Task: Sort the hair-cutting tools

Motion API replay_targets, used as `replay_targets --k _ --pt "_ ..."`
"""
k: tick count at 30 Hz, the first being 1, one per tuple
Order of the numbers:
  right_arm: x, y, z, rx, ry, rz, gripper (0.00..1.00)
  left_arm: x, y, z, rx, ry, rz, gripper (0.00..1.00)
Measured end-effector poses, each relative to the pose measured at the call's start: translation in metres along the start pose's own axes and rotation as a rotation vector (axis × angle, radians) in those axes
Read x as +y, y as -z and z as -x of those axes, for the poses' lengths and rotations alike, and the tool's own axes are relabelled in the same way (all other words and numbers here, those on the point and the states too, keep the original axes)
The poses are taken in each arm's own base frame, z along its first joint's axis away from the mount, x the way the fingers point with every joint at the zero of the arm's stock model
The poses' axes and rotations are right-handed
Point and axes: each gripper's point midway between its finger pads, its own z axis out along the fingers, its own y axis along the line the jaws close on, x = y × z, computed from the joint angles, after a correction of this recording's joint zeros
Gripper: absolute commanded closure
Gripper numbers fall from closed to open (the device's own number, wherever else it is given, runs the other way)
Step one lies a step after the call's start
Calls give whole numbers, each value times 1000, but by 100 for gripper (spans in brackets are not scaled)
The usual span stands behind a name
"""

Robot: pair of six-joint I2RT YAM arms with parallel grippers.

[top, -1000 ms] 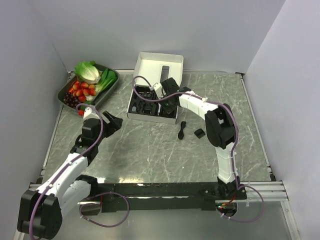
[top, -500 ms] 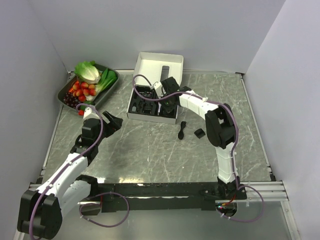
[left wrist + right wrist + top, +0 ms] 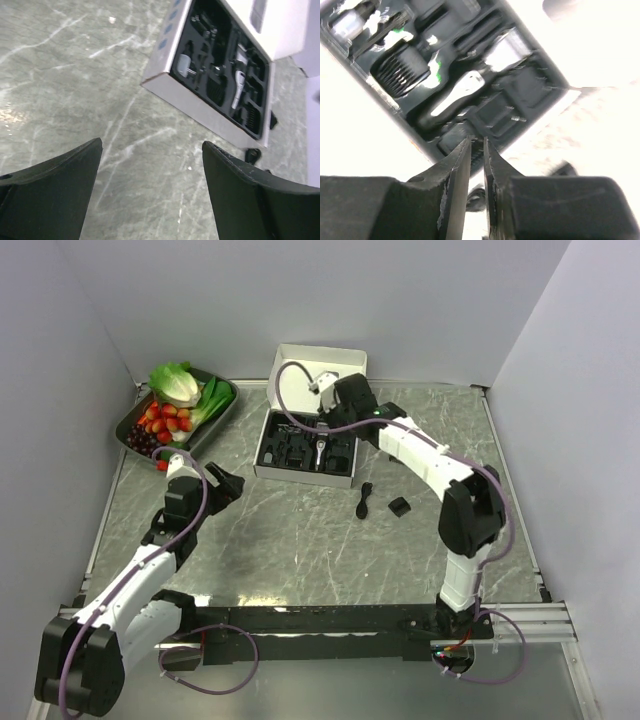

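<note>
The open white box holds a black insert with the hair-cutting tools. The silver-and-black clipper lies in its slot, seen also in the wrist views as the clipper and the clipper. A toothed comb guard sits beside it. A small bundled black cable and a short black piece lie loose on the table, right of the box. My right gripper hovers over the box's far part, jaws a narrow gap apart, nothing between them. My left gripper stands open and empty above bare table.
A metal tray of lettuce, greens and red fruit sits at the far left corner. The box's raised lid stands behind the insert. Grey walls close the table on the left, back and right.
My right arm has lifted up and back out of the box insert, and its jaws have parted a little. The clipper now shows uncovered in its slot. The left arm has not moved.
</note>
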Motion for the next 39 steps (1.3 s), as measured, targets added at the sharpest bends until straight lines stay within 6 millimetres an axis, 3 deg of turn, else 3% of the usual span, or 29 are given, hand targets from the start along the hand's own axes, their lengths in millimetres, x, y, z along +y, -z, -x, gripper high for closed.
replay_targets --k 1,3,4,7,13,15,18,21,23,26,31,39 --pt "-6 6 5 -18 -10 -33 81 3 -2 0 -1 -4 15 15" --pt "-21 20 14 -62 -65 -133 97 7 -7 -1 6 -10 45 24" --pt "-27 26 16 -75 -95 -175 100 9 -11 -1 11 -12 62 41" --pt "-45 34 14 -85 -191 -266 100 9 -25 5 20 -19 102 74" --pt "-68 33 -14 -47 -351 -365 100 -16 -71 38 6 -28 153 99" --pt "-72 30 -36 -18 -400 -381 100 -27 -91 53 -11 -37 163 99" --pt "-75 21 -86 59 -501 -387 100 -36 -119 65 -16 -53 184 99" --pt "-81 16 -116 100 -597 -378 100 -37 -147 67 0 -75 214 99" --pt "-86 14 -125 102 -662 -354 100 -31 -171 61 29 -89 242 99" --pt "-90 11 -117 56 -709 -311 100 -16 -193 45 75 -108 282 99" --pt "-75 -9 -102 19 -735 -187 100 12 -216 18 157 -130 351 99" --pt "-56 -43 -118 82 -787 -103 100 15 -226 7 210 -130 325 99"
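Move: Ahead and to the right of the left hand, the open box's tray has its middle about 20 cm farther out, 13 cm right and 10 cm lower; the vegetable basket lies 26 cm ahead and 12 cm left of that hand. For the right hand, above the tray's right part, the box's middle is some 3 cm ahead, 3 cm left and 13 cm below. The charging cable lies 10 cm back and 8 cm right of the right hand, the near guard comb 11 cm back and 15 cm right. Closing from wide open, the left hand reaches about 20 cm forward, rising slightly, then sinks some 9 cm beside the box's left wall, tipping down. The right hand rises briefly from above the tray, swings right over the right wall while shutting and turning clockwise some 35 degrees, sinks outside, then comes back 5 cm left towards that wall and lower. ##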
